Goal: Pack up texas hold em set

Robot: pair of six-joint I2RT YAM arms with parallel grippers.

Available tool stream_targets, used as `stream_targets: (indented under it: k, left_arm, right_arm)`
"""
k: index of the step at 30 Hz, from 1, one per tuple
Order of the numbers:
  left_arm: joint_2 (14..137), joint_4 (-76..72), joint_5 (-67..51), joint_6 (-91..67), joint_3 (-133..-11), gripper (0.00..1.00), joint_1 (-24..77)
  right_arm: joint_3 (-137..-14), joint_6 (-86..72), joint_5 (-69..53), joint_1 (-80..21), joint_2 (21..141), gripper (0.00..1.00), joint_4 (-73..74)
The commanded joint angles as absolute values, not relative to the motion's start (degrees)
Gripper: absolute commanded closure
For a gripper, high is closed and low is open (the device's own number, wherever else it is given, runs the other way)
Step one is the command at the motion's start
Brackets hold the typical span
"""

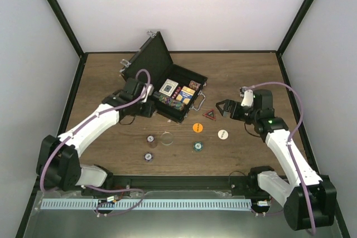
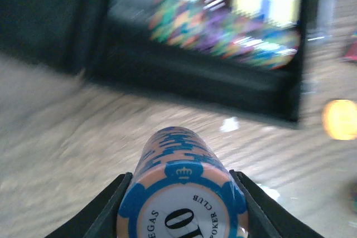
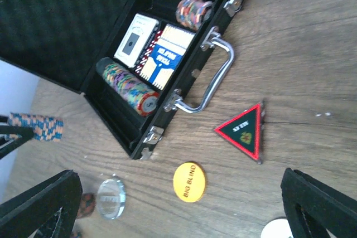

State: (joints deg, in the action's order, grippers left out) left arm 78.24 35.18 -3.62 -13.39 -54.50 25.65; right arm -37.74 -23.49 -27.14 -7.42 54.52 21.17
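The black briefcase (image 1: 146, 59) lies open at the back left, with card decks (image 3: 152, 48) and rows of multicoloured poker chips (image 3: 127, 85) in its tray. My left gripper (image 2: 181, 176) is shut on a sideways stack of blue-and-peach chips (image 2: 178, 151), just left of the case's front corner. My right gripper (image 1: 221, 108) stands open, with nothing in it, above the table right of the case. Before it lie the triangular marker (image 3: 242, 131), the orange button (image 3: 189, 181) and the white button (image 1: 223, 134).
A clear round disc (image 1: 167, 138) and three short chip stacks (image 1: 150, 138) (image 1: 148, 156) (image 1: 197, 146) lie on the wood in front of the case. The silver handle (image 3: 215, 73) juts out toward the triangular marker. Black frame posts and white walls close in the table.
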Motion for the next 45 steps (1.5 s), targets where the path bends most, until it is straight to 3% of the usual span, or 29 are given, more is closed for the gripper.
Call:
stream_targets:
  k: [1,11,20,45]
  left_arm:
    - [77.6,31.9,-13.4,-3.2,-63.0,0.69,31.6]
    - [77.1,22.7,-18.1,3.1,-57.9,0.68,44.1]
    - [72.0,20.0,-16.1,4.2,-54.1,0.68,46.3]
    - [72.7,20.1,-17.2,4.9,-54.1,0.68,47.2]
  right_arm:
    - [-41.0,-27.2,-35.1,-8.2,56.4,0.0,23.3]
    - [-34.3,-42.4,-49.5,-11.6,58.0,0.0,7.9]
    - [-30.6,-57.2,-55.5,-25.6,69.5,0.0,-15.5]
    - [-38.2,-56.3,-55.2,-34.5,79.0,0.02,-16.6]
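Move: The left hand already holds the blue-and-orange chip roll; the open right gripper is about 33 cm to its right, 2 cm back and 6 cm higher. From the left hand the case tray sits some 17 cm ahead and 12 cm right, the clear disc 5 cm back and 9 cm right. From the right hand the roll is 33 cm left, 2 cm ahead and 6 cm lower, the yellow blind button 12 cm left and 2 cm ahead. Left carries the gripped roll rightward, back and up; right, wide open, swings 19 cm left to straddle it. ##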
